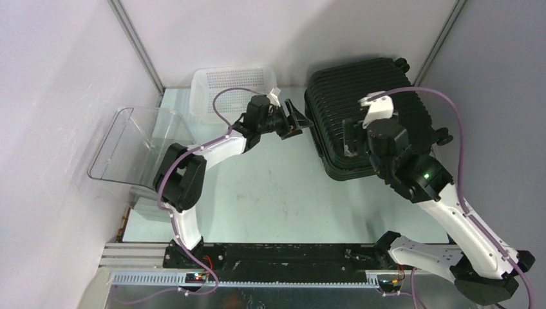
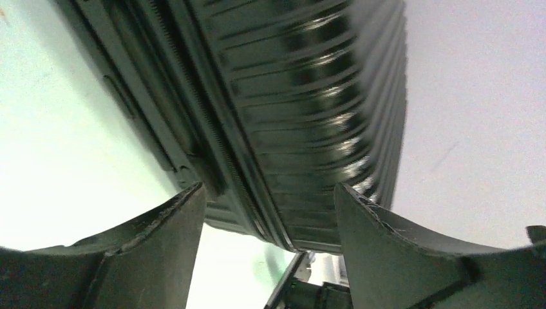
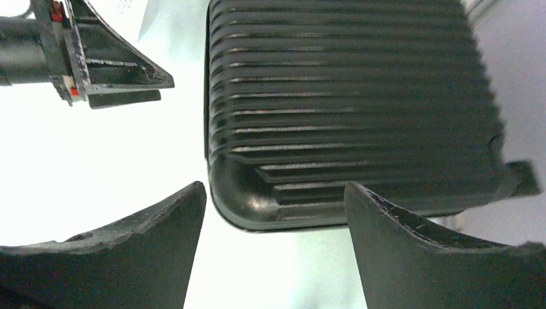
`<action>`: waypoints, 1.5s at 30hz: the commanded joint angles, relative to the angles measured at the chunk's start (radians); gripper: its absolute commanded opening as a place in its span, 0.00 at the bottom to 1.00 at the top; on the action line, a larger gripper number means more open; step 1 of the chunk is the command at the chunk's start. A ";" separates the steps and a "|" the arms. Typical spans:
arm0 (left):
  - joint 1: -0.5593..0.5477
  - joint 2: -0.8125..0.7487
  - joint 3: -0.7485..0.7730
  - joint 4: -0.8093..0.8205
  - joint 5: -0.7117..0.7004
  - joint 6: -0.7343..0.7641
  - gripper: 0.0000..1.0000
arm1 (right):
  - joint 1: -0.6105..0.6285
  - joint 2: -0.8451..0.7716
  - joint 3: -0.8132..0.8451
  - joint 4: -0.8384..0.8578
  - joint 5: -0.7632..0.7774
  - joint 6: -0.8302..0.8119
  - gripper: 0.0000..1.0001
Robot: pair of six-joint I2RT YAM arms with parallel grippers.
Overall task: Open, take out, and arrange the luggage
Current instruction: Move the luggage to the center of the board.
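Note:
The luggage (image 1: 367, 96), a black ribbed hard-shell suitcase, lies flat and closed at the back right of the table. My left gripper (image 1: 294, 122) is open and level with the suitcase's left side, a short gap away. In the left wrist view the ribbed shell (image 2: 302, 96) and the zipper seam (image 2: 216, 132) fill the space beyond the open gripper (image 2: 270, 193). My right gripper (image 1: 352, 141) hovers open over the suitcase's near left corner. The right wrist view shows that rounded corner (image 3: 257, 199) between the fingertips of that gripper (image 3: 275, 190), with nothing held.
A white perforated basket (image 1: 235, 87) stands at the back, left of the suitcase. A clear plastic bin (image 1: 138, 145) sits at the left edge. Grey walls close in on the left, the back and the right. The left gripper (image 3: 109, 71) shows in the right wrist view.

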 commanded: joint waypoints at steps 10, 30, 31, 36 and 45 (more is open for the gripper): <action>-0.010 0.159 0.057 0.073 -0.056 0.056 0.58 | -0.107 -0.059 0.057 -0.245 -0.326 0.437 0.77; -0.049 0.409 0.258 0.111 -0.118 -0.065 0.35 | -0.107 -0.235 -0.023 -0.169 -0.248 0.345 0.75; -0.052 0.408 0.255 0.111 -0.130 -0.065 0.34 | -0.107 -0.236 -0.026 -0.167 -0.248 0.334 0.75; -0.061 0.407 0.263 0.106 -0.139 -0.066 0.11 | -0.108 -0.241 -0.055 -0.180 -0.256 0.308 0.76; -0.083 0.178 0.110 -0.068 -0.233 0.049 0.00 | -0.107 -0.266 -0.083 -0.209 -0.308 0.222 0.80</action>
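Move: The luggage's side handle, on the suitcase's left face, lies about 6 cm ahead of the left hand, 5 cm to its right and 11 cm below. The middle of the luggage is some 10 cm ahead, 23 cm right and 12 cm below; the white basket is about 22 cm ahead, 20 cm left and 17 cm below. From the right hand that handle is roughly 19 cm ahead, 12 cm left and 24 cm lower. The left fingers close from wide open and pinch the luggage's side handle, after the hand has sunk some 11 cm while easing forward and right down to it; with the handle held, it starts to draw back and left about 1 cm. The right hand, open and empty, backs off about 6 cm from above the luggage's near side, rolling left side up, then dips slightly. ##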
